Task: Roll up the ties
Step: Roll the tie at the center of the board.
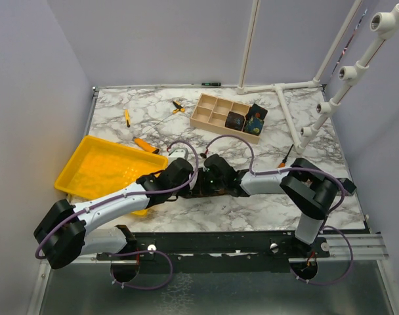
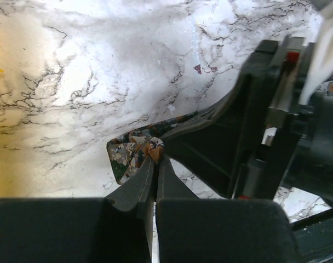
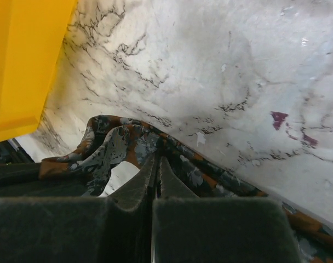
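A rust-brown mottled tie (image 1: 201, 191) lies on the marble table between my two grippers, mostly hidden under them from above. My left gripper (image 2: 155, 154) is shut on a bunched fold of this tie (image 2: 129, 153). Facing it, my right gripper (image 3: 157, 157) is shut on another part of the same tie (image 3: 114, 147), whose strip trails off to the lower right. From above, the left gripper (image 1: 190, 184) and the right gripper (image 1: 203, 184) nearly touch. Three dark rolled ties (image 1: 235, 121) (image 1: 255, 121) sit in the right compartments of the wooden box (image 1: 212, 110).
A yellow tray (image 1: 94, 167) stands left of the grippers. Orange-handled screwdrivers (image 1: 146, 144) (image 1: 127, 117) (image 1: 178, 107) lie behind them, another (image 1: 286, 157) to the right. A white pipe frame (image 1: 286, 108) occupies the back right corner.
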Controlling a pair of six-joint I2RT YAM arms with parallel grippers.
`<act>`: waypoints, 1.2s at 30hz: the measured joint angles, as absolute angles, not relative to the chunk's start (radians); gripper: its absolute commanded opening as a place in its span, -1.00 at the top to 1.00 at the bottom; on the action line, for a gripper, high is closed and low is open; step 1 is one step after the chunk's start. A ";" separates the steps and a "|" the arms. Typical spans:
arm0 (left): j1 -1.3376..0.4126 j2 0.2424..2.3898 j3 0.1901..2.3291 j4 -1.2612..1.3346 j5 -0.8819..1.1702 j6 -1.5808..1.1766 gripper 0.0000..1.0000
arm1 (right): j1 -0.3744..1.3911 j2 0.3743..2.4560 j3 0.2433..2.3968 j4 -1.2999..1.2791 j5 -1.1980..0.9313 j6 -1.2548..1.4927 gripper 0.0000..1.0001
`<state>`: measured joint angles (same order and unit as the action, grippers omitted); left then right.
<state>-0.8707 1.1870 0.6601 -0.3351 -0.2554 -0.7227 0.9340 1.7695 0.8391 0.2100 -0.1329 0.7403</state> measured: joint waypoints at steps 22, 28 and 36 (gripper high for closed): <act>-0.881 1.180 0.668 -0.355 -0.265 -0.720 1.00 | 0.911 1.733 0.859 0.138 -0.059 0.757 0.62; -0.898 1.210 0.702 -0.377 -0.293 -0.720 1.00 | 0.880 1.609 0.802 0.063 0.086 0.735 0.41; -0.980 1.354 0.805 -0.425 -0.369 -0.743 1.00 | 0.836 1.391 0.677 -0.029 0.163 0.716 0.33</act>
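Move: At the left hand's shut fingertips is the tie's folded end, its middle about 2 cm to their left and level with them. From the right hand that folded end lies roughly 4 cm left and 1 cm ahead. The loose strip stretches away rightward, its middle some 22 cm right of the right hand. From the left hand, the yellow bin's middle is about 22 cm left and 5 ahead, and the orange cutter 13 left and 13 ahead. Sliding low and still shut, the right fingertips work the tie about 4 cm left towards the left hand's pinch, then turn back and lift off, going some 15 cm right along the strip, rising 4 cm and drifting forward while opening to a third. The left hand keeps its pinch in place, and only late tips over slightly and shifts 2 cm right after the right hand. ##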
